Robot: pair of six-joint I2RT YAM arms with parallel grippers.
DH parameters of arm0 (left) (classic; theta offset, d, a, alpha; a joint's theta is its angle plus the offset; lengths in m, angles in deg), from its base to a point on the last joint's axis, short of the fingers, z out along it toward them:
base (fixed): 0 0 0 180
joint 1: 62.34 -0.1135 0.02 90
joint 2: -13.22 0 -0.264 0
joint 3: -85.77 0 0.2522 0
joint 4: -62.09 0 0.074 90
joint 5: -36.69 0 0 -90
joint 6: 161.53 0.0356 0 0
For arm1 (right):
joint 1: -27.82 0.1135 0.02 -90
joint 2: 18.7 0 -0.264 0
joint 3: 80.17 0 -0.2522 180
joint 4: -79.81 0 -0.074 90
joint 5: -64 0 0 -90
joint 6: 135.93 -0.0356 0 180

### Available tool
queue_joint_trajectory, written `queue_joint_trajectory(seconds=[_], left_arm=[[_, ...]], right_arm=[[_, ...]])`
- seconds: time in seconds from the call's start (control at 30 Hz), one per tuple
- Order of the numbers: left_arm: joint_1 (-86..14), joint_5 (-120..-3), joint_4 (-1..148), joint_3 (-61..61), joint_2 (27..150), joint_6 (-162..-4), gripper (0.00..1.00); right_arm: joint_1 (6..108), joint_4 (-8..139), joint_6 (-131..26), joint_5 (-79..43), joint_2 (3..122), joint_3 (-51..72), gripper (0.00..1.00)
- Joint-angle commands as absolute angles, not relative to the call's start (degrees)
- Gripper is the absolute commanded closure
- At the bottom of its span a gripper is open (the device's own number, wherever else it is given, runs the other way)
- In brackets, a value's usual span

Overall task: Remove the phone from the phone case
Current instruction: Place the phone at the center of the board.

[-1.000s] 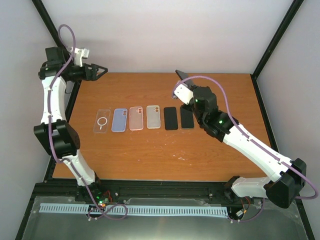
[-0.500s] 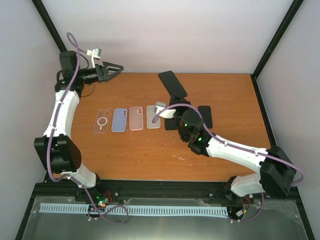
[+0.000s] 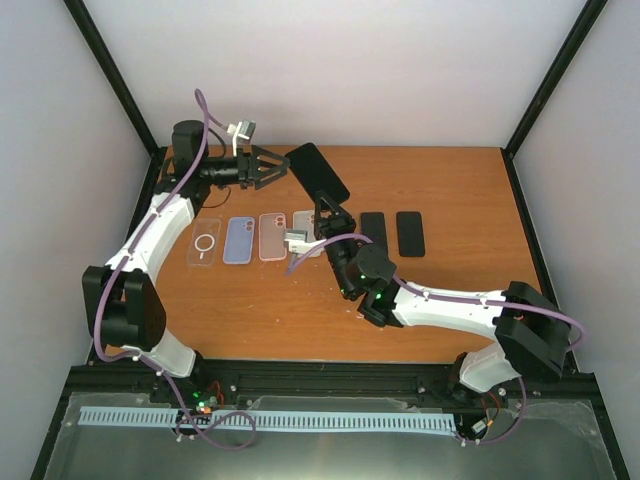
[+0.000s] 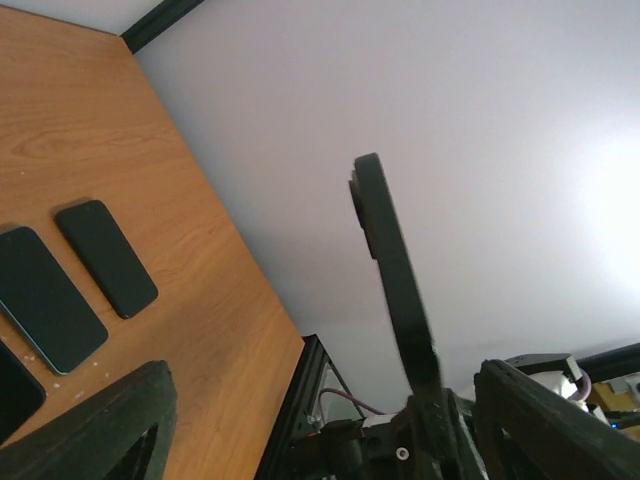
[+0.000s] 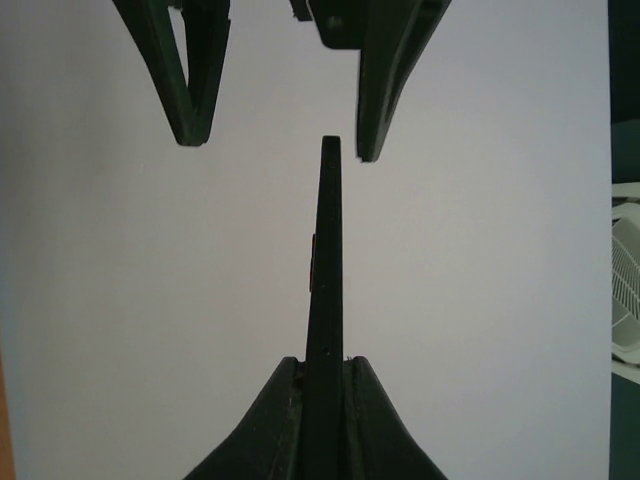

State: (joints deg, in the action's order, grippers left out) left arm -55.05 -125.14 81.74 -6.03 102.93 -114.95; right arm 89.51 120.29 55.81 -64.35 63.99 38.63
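Observation:
A dark phone in its phone case (image 3: 318, 172) is held up in the air over the back of the table, tilted, with my right gripper (image 3: 328, 214) shut on its lower end. The right wrist view shows the cased phone (image 5: 328, 260) edge-on, rising from the right gripper (image 5: 325, 365). My left gripper (image 3: 268, 166) is open just left of the phone's upper end. Its two fingers (image 5: 190, 80) hang to either side of the phone's tip without touching. In the left wrist view the cased phone (image 4: 392, 280) stands edge-on inside the left gripper (image 4: 320, 380).
On the wooden table (image 3: 250, 300) lies a row of empty cases: clear with a ring (image 3: 204, 243), blue (image 3: 238, 240), pink (image 3: 272, 236), and a pale one (image 3: 303, 222) partly behind my right arm. Three black phones (image 3: 373, 230) (image 3: 410, 233) lie to the right.
My right arm has swung left, carrying the cased phone from the back right toward the middle. My left arm has reached right to meet it, still open.

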Motion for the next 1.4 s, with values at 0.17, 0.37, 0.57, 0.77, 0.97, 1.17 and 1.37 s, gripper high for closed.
queue_joint_trajectory(seconds=[0.17,0.37,0.57,0.77,0.97,1.17,1.37], left_arm=[[-54.15,-125.82,71.88,-3.65,100.59,-122.82,0.36],[-53.73,-126.25,68.28,-1.89,100.72,-126.08,0.51],[-53.64,-126.84,66.16,-0.92,100.38,-128.25,0.72],[-53.62,-127.28,65.57,-0.71,100.35,-128.78,0.95],[-53.81,-127.52,66.31,-2.41,101.07,-127.07,0.99],[-55.43,-126.23,67.64,-5.38,101.96,-123.96,0.99],[-58.67,-125.53,70.93,-8.72,103.24,-118.55,0.99]], right_arm=[[91.83,129.33,60.18,-64.15,65.54,38.44,0.97],[92.63,131.09,61.83,-64.13,67.00,38.58,0.97],[92.98,132.39,62.70,-63.97,67.67,38.98,0.97],[92.94,133.17,62.99,-63.84,67.49,39.26,0.87],[92.96,131.98,61.88,-64.15,65.80,40.63,0.53],[92.94,130.28,59.99,-64.63,63.26,43.00,0.27],[92.46,123.21,54.23,-66.51,60.06,43.91,0.12]])
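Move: Held up by the right fingers, the phone has its middle about 8 cm to the right of the left hand and 2 cm back, level with it. From the right hand, the left fingers wait some 8 cm ahead and 9 cm to the left, at like height. On the board, some 34 cm below both, the grey case lies 5 cm ahead and 4 cm right of the left hand; the nearest black phone lies 12 cm ahead and 5 cm right of the right hand. Handing the phone over in mid-air: the right hand brings it about 2 cm left and 2 cm down, drawing back slightly, while the left fingers close almost in place and pinch it near its far left edge. The right fingers then open wide, let go and ease back to the right by 2 cm, while the left keeps its hold and finally lifts about a centimetre. ##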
